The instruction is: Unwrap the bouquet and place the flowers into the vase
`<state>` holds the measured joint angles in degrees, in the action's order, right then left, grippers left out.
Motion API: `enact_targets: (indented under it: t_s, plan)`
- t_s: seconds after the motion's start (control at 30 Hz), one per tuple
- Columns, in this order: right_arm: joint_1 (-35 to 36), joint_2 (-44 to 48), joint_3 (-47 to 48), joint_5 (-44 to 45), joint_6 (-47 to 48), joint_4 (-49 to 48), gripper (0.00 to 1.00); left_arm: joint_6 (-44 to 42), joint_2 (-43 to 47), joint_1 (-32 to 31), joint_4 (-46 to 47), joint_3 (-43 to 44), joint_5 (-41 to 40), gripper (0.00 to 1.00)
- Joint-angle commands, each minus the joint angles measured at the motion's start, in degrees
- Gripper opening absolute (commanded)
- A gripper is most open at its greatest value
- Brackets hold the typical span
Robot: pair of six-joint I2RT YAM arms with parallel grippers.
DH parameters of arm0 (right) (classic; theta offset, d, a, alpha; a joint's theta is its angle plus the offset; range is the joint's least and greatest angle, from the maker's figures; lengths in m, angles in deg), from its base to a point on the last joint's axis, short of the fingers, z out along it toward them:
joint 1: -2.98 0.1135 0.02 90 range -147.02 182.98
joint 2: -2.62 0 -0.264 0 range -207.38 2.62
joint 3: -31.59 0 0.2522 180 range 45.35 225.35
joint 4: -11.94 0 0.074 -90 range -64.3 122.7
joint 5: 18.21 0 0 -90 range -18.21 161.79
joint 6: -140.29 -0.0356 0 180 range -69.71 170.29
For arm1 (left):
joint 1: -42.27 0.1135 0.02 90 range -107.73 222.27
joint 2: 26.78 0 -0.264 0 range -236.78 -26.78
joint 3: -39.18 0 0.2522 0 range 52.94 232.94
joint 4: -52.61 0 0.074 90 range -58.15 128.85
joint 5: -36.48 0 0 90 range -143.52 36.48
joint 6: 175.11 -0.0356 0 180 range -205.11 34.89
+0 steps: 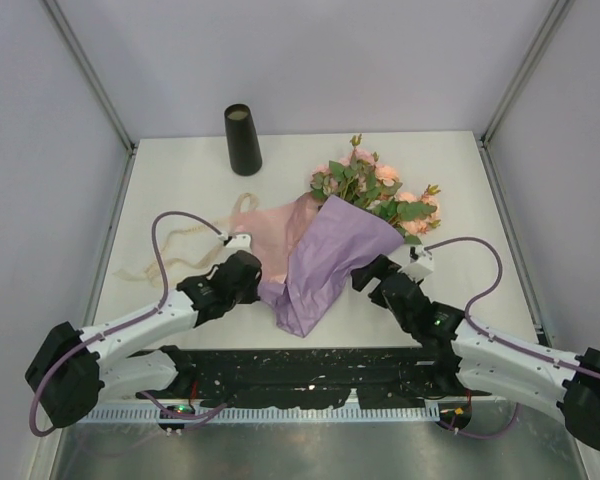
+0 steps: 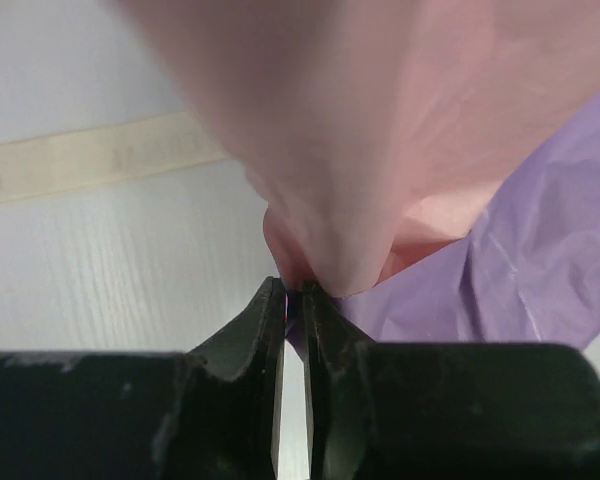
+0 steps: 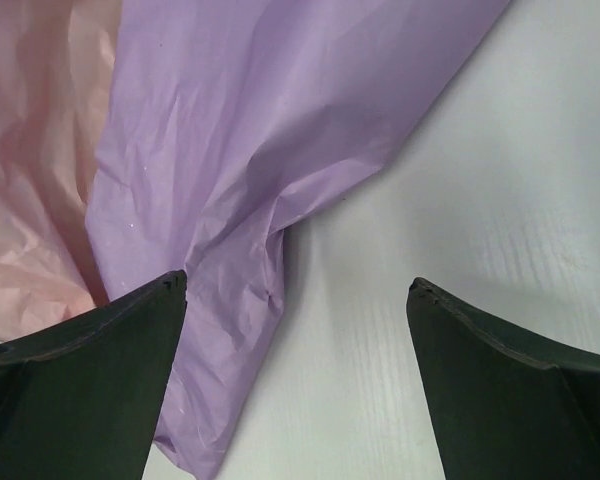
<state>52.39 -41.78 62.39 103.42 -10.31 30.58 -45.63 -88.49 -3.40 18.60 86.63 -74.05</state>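
Observation:
The bouquet lies in the middle of the table, its peach-pink flowers [image 1: 372, 186] pointing toward the back right. Its paper is loosened: a purple sheet [image 1: 332, 258] lies over the stems and a pink sheet [image 1: 272, 228] spreads to the left. The black vase [image 1: 242, 138] stands upright at the back, apart from everything. My left gripper [image 1: 257, 284] is at the paper's lower left, its jaws nearly together, pinching a fold of pink and purple paper [image 2: 360, 230] at the tips [image 2: 293, 288]. My right gripper [image 3: 298, 285] stands wide open over the purple sheet's [image 3: 240, 150] right edge, holding nothing.
The untied cream ribbon [image 1: 175, 243] trails across the table to the left of the paper and shows as a pale band [image 2: 100, 160] in the left wrist view. Grey walls and metal posts enclose the table on three sides.

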Motion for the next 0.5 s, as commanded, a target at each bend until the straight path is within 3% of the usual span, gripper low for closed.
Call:
enact_targets:
  t_s: [0.0,0.1,0.2,0.27,0.37,0.47]
  plan:
    - [0.0,-5.4,2.0,1.2,0.9,-10.7,0.94,4.4,-1.7,1.9,-6.8,2.2,-4.5,0.14]
    - [-0.8,-10.7,3.0,2.0,2.9,-15.2,0.92,7.7,-2.2,3.9,-11.5,3.5,-7.4,0.19]
    - [-3.0,-14.9,4.9,1.4,5.7,-17.4,0.86,8.3,-2.2,6.6,-13.3,4.5,-7.4,0.38]
    - [-4.7,-18.8,6.2,-0.1,6.5,-19.4,0.8,9.2,-2.1,7.6,-15.9,5.9,-8.6,0.48]
    - [-7.9,-24.5,7.8,-4.2,7.2,-23.1,0.63,8.5,-0.9,7.7,-19.2,8.8,-10.1,0.62]
    - [-10.2,-27.7,8.7,-6.3,6.7,-24.8,0.59,5.1,1.3,7.6,-22.3,12.2,-12.3,0.67]
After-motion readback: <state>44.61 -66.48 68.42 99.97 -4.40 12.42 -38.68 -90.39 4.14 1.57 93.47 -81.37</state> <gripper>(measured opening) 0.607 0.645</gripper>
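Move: The left hand still has the purple wrapper's near-left corner at its barely parted fingertips; the bare table it goes to is about 6 cm left and 3 cm below. The pink lining's middle lies some 12 cm ahead and 5 cm right of this hand, the loose ribbon about 13 cm ahead and 16 cm left. From the open right hand, the wrapper's right edge is about 7 cm ahead, 1 cm left and 3 cm below; the flowers are roughly 23 cm ahead and 4 cm right. Leftward by 6 to 7 cm goes the left hand, drawing the wrapper corner outward; it dips 2 cm, then rises again, turning about 15 degrees counter-clockwise and opening to let the corner go. Meanwhile the right hand drives some 6 cm forward, sinking slightly, until its fingers straddle the wrapper's right edge, closing partway with the left finger over the paper. ##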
